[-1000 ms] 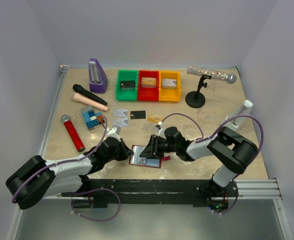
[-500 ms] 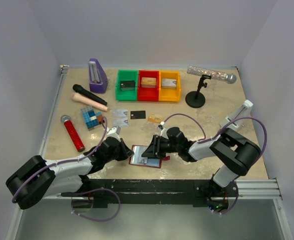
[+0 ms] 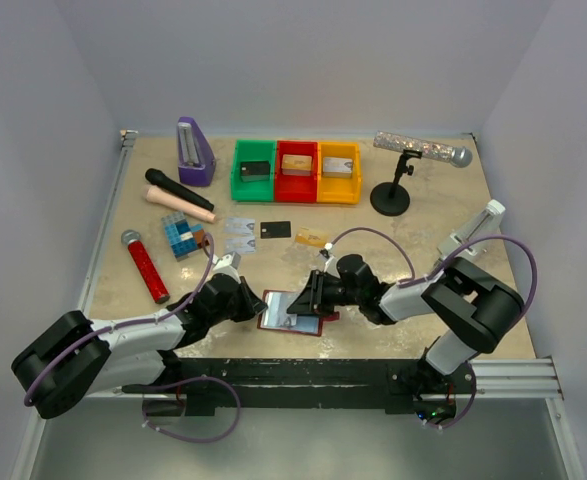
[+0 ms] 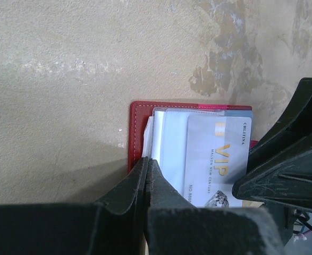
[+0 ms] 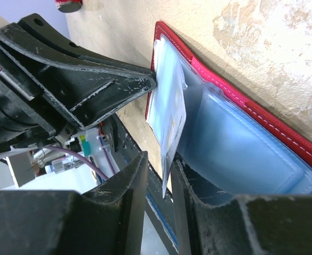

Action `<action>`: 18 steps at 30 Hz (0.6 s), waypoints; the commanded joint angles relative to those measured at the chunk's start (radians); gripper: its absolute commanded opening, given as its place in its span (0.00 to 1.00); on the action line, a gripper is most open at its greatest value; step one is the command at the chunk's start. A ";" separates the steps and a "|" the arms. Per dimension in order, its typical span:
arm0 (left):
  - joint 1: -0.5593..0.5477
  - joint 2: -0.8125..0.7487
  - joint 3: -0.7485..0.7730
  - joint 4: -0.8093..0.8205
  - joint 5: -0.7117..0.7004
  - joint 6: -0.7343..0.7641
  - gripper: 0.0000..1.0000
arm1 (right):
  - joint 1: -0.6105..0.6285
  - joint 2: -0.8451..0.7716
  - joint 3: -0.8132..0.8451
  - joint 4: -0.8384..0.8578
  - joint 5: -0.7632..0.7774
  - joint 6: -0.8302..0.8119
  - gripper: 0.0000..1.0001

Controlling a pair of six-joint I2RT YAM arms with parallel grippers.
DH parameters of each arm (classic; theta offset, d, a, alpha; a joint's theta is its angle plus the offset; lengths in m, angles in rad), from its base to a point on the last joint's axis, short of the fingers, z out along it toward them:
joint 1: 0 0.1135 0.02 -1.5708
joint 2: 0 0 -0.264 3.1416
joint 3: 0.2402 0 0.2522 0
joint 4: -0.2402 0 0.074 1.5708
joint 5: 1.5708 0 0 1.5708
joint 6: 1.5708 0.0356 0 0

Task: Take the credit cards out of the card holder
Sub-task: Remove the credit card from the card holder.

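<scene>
The dark red card holder [image 3: 317,326] lies open near the table's front edge, its pale blue lining up [image 4: 137,125] [image 5: 291,139]. A silvery VIP credit card [image 4: 217,159] sticks out of its pocket. My left gripper [image 3: 258,305] is shut, and its tips [image 4: 147,159] press on the holder's left edge. My right gripper [image 3: 298,303] reaches in from the right; its jaws [image 5: 161,158] stand either side of that card's [image 5: 171,119] free edge with a gap left. Further back on the table lie two silvery cards [image 3: 239,225], a black card [image 3: 275,230] and a gold-tan card [image 3: 311,237].
Green [image 3: 235,180], red [image 3: 295,190] and yellow [image 3: 337,193] trays stand at the back. A purple metronome [image 3: 194,152], a tiled block [image 3: 181,236], a red microphone [image 3: 147,267] and a black one [image 3: 178,190] lie left. A microphone stand [image 3: 391,196] is at the back right.
The right gripper's jaws have narrowed around the card's edge and the arm has eased slightly to the right. The left gripper and holder have not moved.
</scene>
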 commanded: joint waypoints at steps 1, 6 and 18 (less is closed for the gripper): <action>0.007 0.034 -0.042 -0.133 -0.071 0.012 0.00 | -0.011 -0.026 -0.010 0.051 0.006 -0.008 0.27; 0.007 0.023 -0.045 -0.136 -0.069 0.009 0.00 | -0.010 -0.017 -0.011 0.066 0.006 0.000 0.22; 0.007 -0.005 -0.057 -0.142 -0.077 0.005 0.00 | -0.016 -0.011 -0.029 0.063 0.017 0.006 0.04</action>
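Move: The white VIP card, in its raised clear sleeve, has its middle about 3 cm left of the right hand, level fore and aft and some 1 cm lower; its right edge already stands between the open fingers. The card holder's middle is roughly 2 cm left and 3 cm below, while the gold card lies 22 cm ahead and 3 cm right. From the left hand, the VIP card is about 6 cm right, 1 cm back and 1 cm higher. Almost without travelling, less than half a centimetre in all, the right hand steadily closes its fingers from about a third open to nearly shut, pinching the right edge of the VIP card and its sleeve. The left hand stays put, its shut fingertips still resting on the card holder's left edge. ##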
